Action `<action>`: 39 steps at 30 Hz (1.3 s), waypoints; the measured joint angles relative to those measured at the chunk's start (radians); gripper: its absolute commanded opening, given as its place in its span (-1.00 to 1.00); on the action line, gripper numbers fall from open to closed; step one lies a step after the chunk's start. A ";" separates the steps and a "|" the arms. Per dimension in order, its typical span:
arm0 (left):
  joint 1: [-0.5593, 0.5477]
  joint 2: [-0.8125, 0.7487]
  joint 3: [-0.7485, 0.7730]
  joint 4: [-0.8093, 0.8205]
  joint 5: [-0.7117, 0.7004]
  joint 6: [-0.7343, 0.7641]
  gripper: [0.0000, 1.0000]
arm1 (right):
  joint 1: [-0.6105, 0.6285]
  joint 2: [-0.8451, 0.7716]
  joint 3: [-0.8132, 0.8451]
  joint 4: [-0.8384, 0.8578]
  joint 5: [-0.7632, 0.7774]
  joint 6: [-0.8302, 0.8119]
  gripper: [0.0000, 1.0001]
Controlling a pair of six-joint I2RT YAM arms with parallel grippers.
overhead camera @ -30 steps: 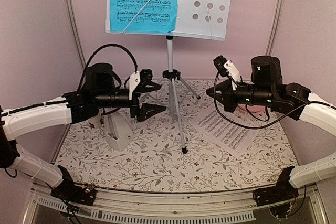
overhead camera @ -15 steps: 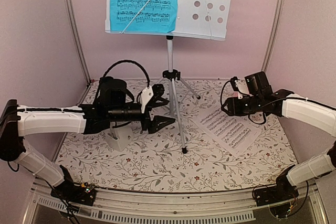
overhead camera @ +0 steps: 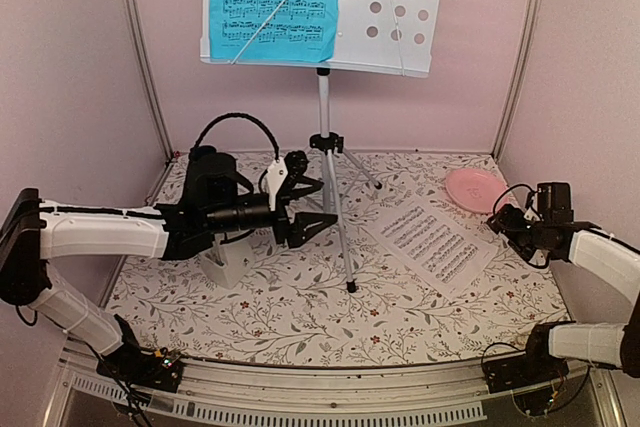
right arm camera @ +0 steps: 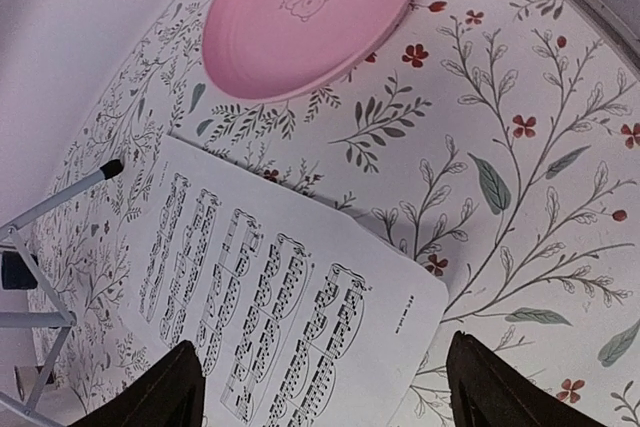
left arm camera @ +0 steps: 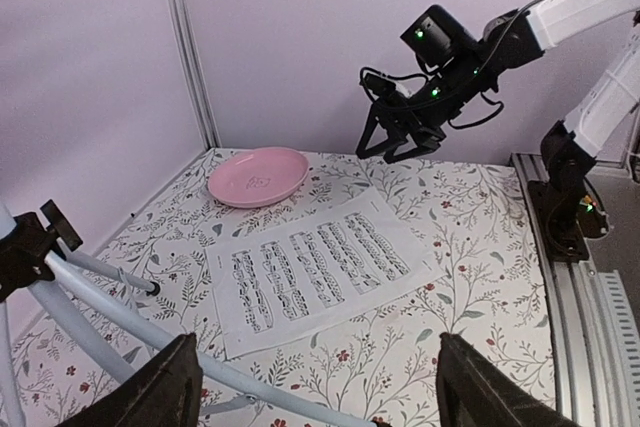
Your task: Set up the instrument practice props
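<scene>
The pale perforated music stand (overhead camera: 395, 17) rises on its silver tripod (overhead camera: 327, 137) at the back, with the blue music sheet (overhead camera: 270, 2) resting on its left half. The white music sheet (overhead camera: 432, 244) (left arm camera: 315, 272) (right arm camera: 270, 297) lies flat on the floral table, right of the tripod. A white metronome (overhead camera: 228, 265) stands partly hidden under my left arm. My left gripper (overhead camera: 320, 207) (left arm camera: 315, 392) is open and empty, just left of the tripod pole. My right gripper (overhead camera: 503, 221) (right arm camera: 325, 397) is open and empty, low over the sheet's right end.
A pink round plate (overhead camera: 475, 189) (left arm camera: 258, 176) (right arm camera: 310, 17) sits at the back right, just beyond the white sheet. Tripod legs (left arm camera: 100, 322) (right arm camera: 55, 205) spread over the table's middle. Pink walls with metal corner posts (overhead camera: 140, 67) close in the sides.
My right arm has drawn back to the right and dropped lower, its jaws going from shut to open, which uncovers the pink plate. My left gripper has edged right toward the tripod pole.
</scene>
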 measured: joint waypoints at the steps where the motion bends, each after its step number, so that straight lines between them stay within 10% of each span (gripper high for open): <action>1: 0.000 0.006 0.005 0.002 0.000 0.001 0.62 | -0.008 0.001 -0.010 0.000 0.001 0.013 0.71; 19: 0.000 0.023 0.017 0.003 0.000 0.041 0.63 | -0.089 0.311 -0.064 0.211 -0.091 0.102 0.28; 25: 0.000 0.023 0.022 0.002 -0.001 0.047 0.63 | -0.104 0.384 -0.064 0.327 -0.160 0.102 -0.19; 30: 0.000 0.023 0.030 0.002 -0.003 0.052 0.63 | -0.104 0.391 -0.071 0.346 -0.190 0.100 -1.00; 39: 0.000 0.023 0.043 -0.029 -0.003 0.071 0.63 | -0.103 0.237 -0.009 0.217 -0.225 -0.035 -1.00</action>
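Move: The white sheet music's right corner lies roughly 8 cm below the open right hand and 2 cm ahead; the sheet's middle is about 16 cm left and 2 cm back. The pink plate stands some 19 cm ahead and 4 cm to the left. From the left hand, the sheet's middle is about 30 cm right, 5 cm ahead and 23 cm down. The right hand sinks about 8 cm, pinches the sheet music's right corner, then lifts it some 5 cm. ##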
